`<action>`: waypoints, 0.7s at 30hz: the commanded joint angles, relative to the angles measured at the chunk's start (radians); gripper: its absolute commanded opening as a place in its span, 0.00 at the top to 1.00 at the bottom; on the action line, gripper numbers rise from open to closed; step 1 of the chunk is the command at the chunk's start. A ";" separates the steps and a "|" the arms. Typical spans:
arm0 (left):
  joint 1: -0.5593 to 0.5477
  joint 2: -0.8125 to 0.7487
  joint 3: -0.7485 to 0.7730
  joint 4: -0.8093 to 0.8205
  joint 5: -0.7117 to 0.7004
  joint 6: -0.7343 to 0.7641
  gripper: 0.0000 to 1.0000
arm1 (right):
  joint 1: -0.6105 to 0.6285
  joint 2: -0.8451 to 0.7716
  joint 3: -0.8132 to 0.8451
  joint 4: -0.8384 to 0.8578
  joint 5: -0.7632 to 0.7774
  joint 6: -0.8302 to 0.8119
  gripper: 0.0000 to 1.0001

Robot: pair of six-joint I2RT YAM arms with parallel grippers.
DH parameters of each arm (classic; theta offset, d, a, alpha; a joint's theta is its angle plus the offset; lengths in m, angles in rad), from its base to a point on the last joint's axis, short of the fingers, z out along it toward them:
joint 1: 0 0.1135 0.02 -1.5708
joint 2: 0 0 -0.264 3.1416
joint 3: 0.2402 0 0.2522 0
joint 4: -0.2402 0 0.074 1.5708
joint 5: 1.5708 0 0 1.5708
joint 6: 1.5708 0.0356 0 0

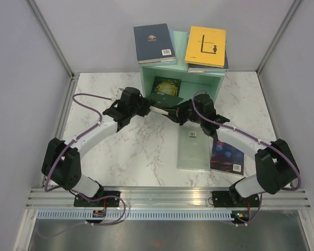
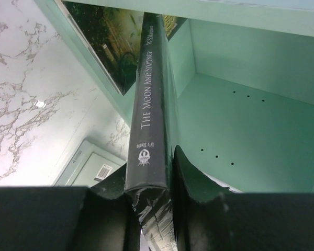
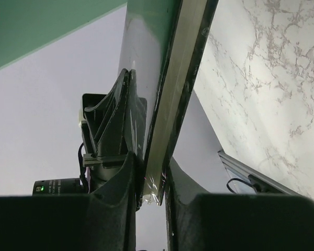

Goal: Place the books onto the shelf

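Note:
Both grippers hold one black book (image 1: 161, 110) tilted just in front of the mint-green shelf (image 1: 198, 77). My left gripper (image 1: 146, 108) is shut on its spine end (image 2: 152, 94), which points into the shelf's opening (image 2: 251, 120). My right gripper (image 1: 177, 112) is shut on the opposite edge, where the pages (image 3: 170, 89) show between its fingers. A dark book with a green-gold cover (image 1: 165, 86) leans inside the shelf. A navy book (image 1: 154, 44) and a yellow book (image 1: 205, 46) lie on the shelf's top.
A pale green book (image 1: 193, 149) and a dark galaxy book (image 1: 227, 156) lie flat on the marble table under my right arm. Grey walls close in the left, right and back. A metal rail runs along the near edge.

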 commanded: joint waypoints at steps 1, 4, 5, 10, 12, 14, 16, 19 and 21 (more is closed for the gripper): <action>-0.047 -0.078 -0.037 -0.153 0.047 0.211 0.83 | -0.005 -0.043 0.133 -0.016 0.104 -0.256 1.00; -0.045 -0.131 -0.060 -0.193 0.055 0.260 0.46 | -0.018 -0.005 0.199 -0.045 0.101 -0.348 1.00; -0.045 -0.145 -0.067 -0.205 0.050 0.269 0.42 | -0.022 0.024 0.213 -0.051 0.087 -0.371 1.00; -0.036 -0.275 -0.141 -0.288 0.030 0.309 0.33 | -0.036 0.122 0.276 -0.025 0.009 -0.529 1.00; -0.033 -0.320 -0.181 -0.311 0.020 0.314 0.33 | -0.048 0.184 0.285 0.002 -0.066 -0.558 1.00; -0.028 -0.390 -0.207 -0.346 0.009 0.320 0.34 | -0.061 0.228 0.262 0.036 -0.094 -0.580 1.00; -0.024 -0.438 -0.235 -0.374 0.000 0.333 0.34 | -0.067 0.248 0.231 0.042 -0.093 -0.595 1.00; -0.016 -0.515 -0.255 -0.427 -0.013 0.353 0.35 | -0.082 0.274 0.196 0.050 -0.070 -0.604 1.00; -0.015 -0.561 -0.265 -0.463 -0.019 0.363 0.36 | -0.085 0.293 0.188 0.062 -0.062 -0.600 1.00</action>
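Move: Both hands pinch the near end of the black book, whose far end already reaches into the shelf. The green-gold book in the shelf's left part, where it is being taken, lies about 13 cm ahead of the left hand, 5 cm to its right and 17 cm below. From the right hand it is some 18 cm ahead, 2 cm left and 19 cm down. The grey-green book lies about 10 cm back, 12 cm right and 20 cm below the right hand. The left fingers open and let go of the black book, and that hand draws about 14 cm back and 7 cm left, clear of the shelf, rolling its left side up. The right hand keeps its pinch on the near end, lifts slightly, then carries the book about 5 cm forward and down to 7 cm below its start, rolling its left side down some 20 degrees and swinging counter-clockwise. ##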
